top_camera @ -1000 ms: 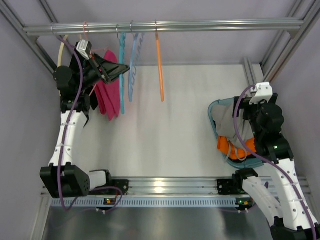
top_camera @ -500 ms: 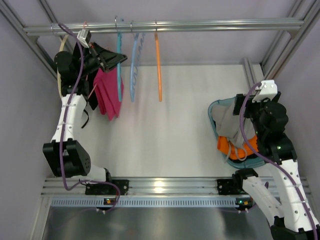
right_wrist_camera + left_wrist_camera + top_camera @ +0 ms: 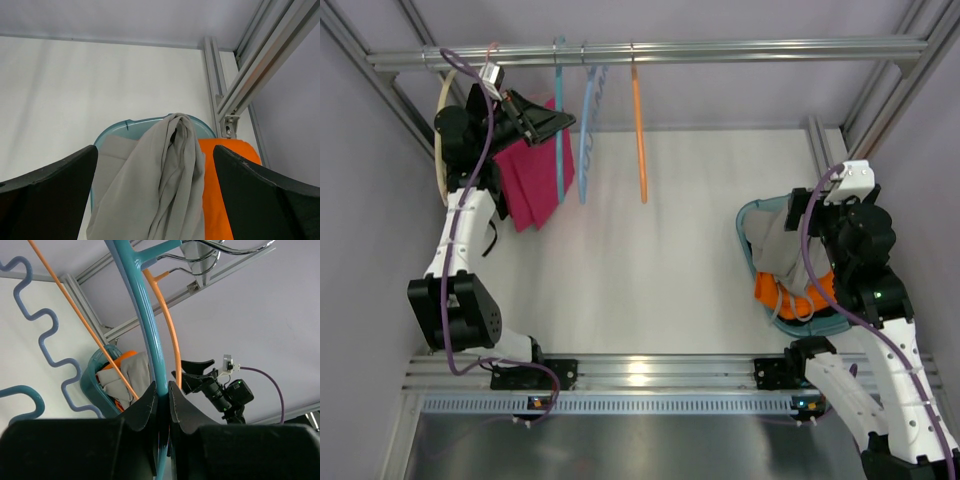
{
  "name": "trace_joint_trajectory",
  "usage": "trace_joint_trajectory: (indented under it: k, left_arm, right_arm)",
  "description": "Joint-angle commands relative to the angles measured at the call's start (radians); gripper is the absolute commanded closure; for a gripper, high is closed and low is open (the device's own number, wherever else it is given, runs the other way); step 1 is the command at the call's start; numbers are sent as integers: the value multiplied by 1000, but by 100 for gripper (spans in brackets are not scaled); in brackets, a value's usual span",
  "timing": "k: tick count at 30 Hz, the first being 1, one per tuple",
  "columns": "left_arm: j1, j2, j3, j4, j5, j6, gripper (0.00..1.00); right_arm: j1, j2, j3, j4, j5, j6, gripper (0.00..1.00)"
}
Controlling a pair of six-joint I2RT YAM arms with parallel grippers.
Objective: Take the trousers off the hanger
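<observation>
The bare teal hanger (image 3: 560, 150) hangs by its hook from the top rail (image 3: 740, 50). My left gripper (image 3: 561, 120) is shut on the hanger's upper arm. In the left wrist view the hanger (image 3: 145, 305) runs up from between that gripper's (image 3: 162, 388) pinched jaws. The light-grey trousers (image 3: 775, 245) lie heaped in a teal basket (image 3: 744, 222) at the right, apart from the hanger. My right gripper (image 3: 155, 150) hangs open just above the trousers (image 3: 165, 175), touching nothing.
A magenta garment (image 3: 530, 178) hangs just left of the teal hanger. A sky-blue hanger (image 3: 584, 130) and an orange hanger (image 3: 639, 130) hang to its right. An orange garment (image 3: 775, 290) shares the basket. Frame posts stand at both back corners.
My left gripper has moved toward the rail with the teal hanger, and the magenta garment swung with it. The right arm shifted slightly back.
</observation>
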Motion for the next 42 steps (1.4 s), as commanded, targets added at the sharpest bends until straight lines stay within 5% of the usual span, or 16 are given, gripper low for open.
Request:
trace_joint_trajectory:
  k: [1, 12, 37, 42]
  left_arm:
    - [5, -15, -29, 71, -25, 24, 100]
    - [5, 48, -13, 44, -74, -22, 100]
    - [-2, -81, -105, 33, -183, 88, 49]
    - [-6, -101, -106, 5, -206, 128, 47]
  right_arm:
    - [-11, -12, 32, 10, -13, 15, 1]
    - [-11, -6, 28, 15, -21, 29, 1]
    - [-13, -13, 37, 10, -33, 39, 1]
    - [-13, -18, 38, 9, -39, 42, 1]
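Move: Just behind and below the rod, the left hand has the near arm of the teal hanger pinched; the rod at the hanger's hook lies about 9 cm ahead, hardly 1 cm left and some 10 cm above. At roughly hand height and 8 cm ahead, the blue hanger's middle is about 4 cm right and the orange hanger's about 12 cm right. From the right hand, that spot on the rod is about 20 cm ahead, 49 cm left and 22 cm above. Easing the emptied teal hanger down with its hook already over the rod, the left hand keeps its pinch at first, then opens its fingers to about half and lets go of the hanger's arm. It shifts only some 2 cm in all, down and forward with a slight drift left, while turning about 10 degrees counter-clockwise around the hanger. ##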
